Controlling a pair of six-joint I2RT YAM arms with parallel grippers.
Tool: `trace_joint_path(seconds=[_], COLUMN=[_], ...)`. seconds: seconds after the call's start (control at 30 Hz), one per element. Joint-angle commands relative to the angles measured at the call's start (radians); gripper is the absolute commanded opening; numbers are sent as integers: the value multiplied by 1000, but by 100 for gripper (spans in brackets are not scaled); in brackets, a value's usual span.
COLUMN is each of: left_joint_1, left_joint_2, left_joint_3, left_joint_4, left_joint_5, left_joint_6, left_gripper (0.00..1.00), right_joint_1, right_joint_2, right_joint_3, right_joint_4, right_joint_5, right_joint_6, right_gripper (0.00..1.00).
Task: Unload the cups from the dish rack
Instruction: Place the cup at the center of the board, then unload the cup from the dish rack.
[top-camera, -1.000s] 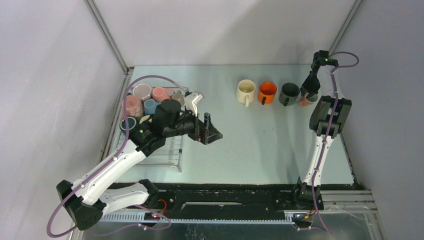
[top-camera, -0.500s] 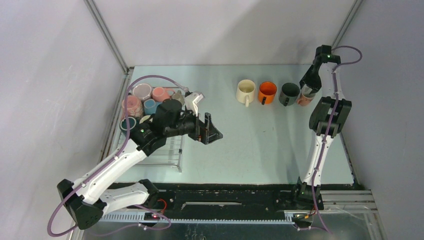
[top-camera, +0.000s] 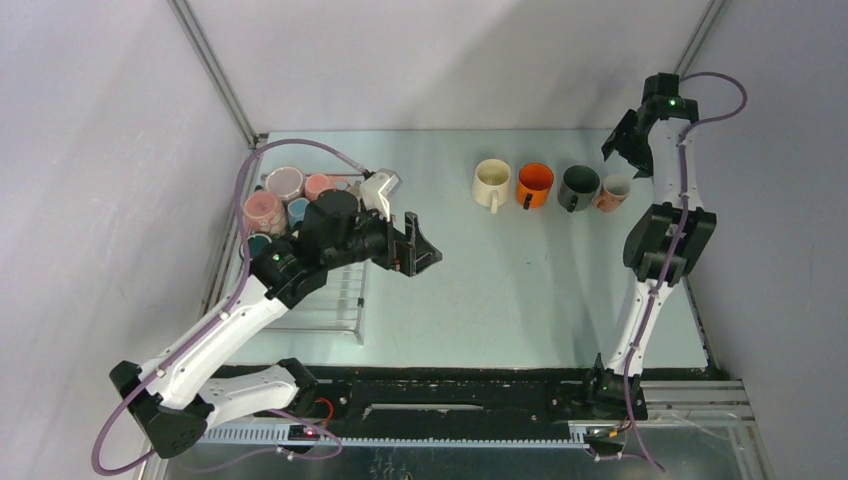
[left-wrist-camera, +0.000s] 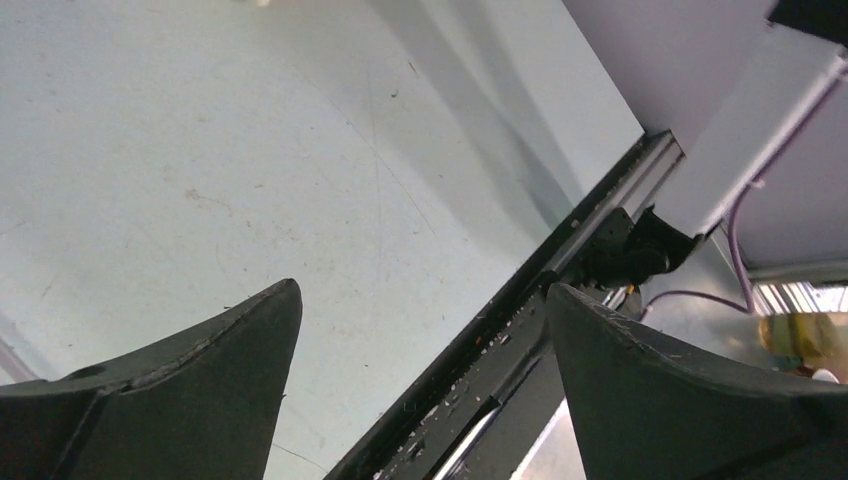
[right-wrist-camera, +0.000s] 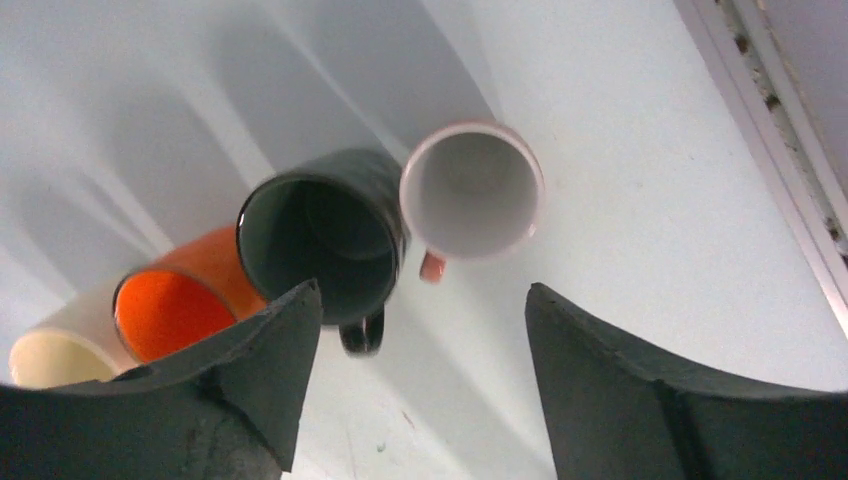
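Observation:
Four cups stand in a row on the table: cream (top-camera: 491, 182), orange (top-camera: 535, 183), dark green (top-camera: 579, 186) and pink (top-camera: 614, 191). My right gripper (top-camera: 619, 148) hovers open above the pink cup, holding nothing. The right wrist view looks down on the pink cup (right-wrist-camera: 472, 190), the dark green cup (right-wrist-camera: 320, 235) and the orange cup (right-wrist-camera: 180, 310), beyond my open right gripper (right-wrist-camera: 420, 295). The dish rack (top-camera: 335, 300) at the left holds several cups, among them a pink one (top-camera: 264, 210) and a lilac-white one (top-camera: 285, 183). My left gripper (top-camera: 425, 250) is open and empty, just right of the rack.
The left wrist view shows bare table (left-wrist-camera: 250, 150) and the black rail (left-wrist-camera: 520, 320) at its edge between my left gripper's (left-wrist-camera: 420, 300) fingers. The left arm covers part of the rack. The table's right rim (right-wrist-camera: 780, 150) runs close to the pink cup.
My right gripper opened, let go of the pink cup beside the dark green one, and rose up and back. The left arm shifted slightly upward and left.

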Motion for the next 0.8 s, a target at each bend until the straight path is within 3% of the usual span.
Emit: trace_joint_path(seconds=[0.0, 0.13, 0.33, 0.5, 0.77], left_joint_1=[-2, -1, 2, 17, 87], left_joint_2=[-2, -4, -11, -33, -103], left_joint_3=[98, 118, 145, 127, 34], left_joint_4=[-31, -59, -174, -281, -440], left_joint_5=[-100, -184, -461, -701, -943], left_joint_6=[10, -16, -84, -230, -427], left_gripper=[100, 100, 100, 100, 100], right_joint_1=[41, 82, 168, 287, 477], right_joint_2=[-243, -402, -663, -847, -947], right_joint_3=[-107, -280, -572, -847, -1005], right_joint_4=[37, 92, 215, 360, 427], right_joint_5=[28, 15, -24, -81, -123], right_joint_6=[0, 2, 20, 47, 34], right_gripper=[87, 99, 100, 100, 100])
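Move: The pale green cup in the rack lies about 14 cm ahead, 27 cm left and 20 cm below my left hand; the blue cup sits about 8 cm beyond it and 2 cm farther left. My right hand is clear above the pink cup, about 11 cm below and 1 cm back, with the dark cup 9 cm left at that height. The pale green cup lies some 71 cm left, 15 cm back and 8 cm below my right hand. I carry my empty right hand away from the pink cup, about 20 cm left and 15 cm back, rising some 10 cm before dipping, opening the fingers fully and tipping them up while turning counter-clockwise. My open left hand swings about 13 cm left and a little forward towards the rack and the pale green cup, turning nearly 50 degrees counter-clockwise. ##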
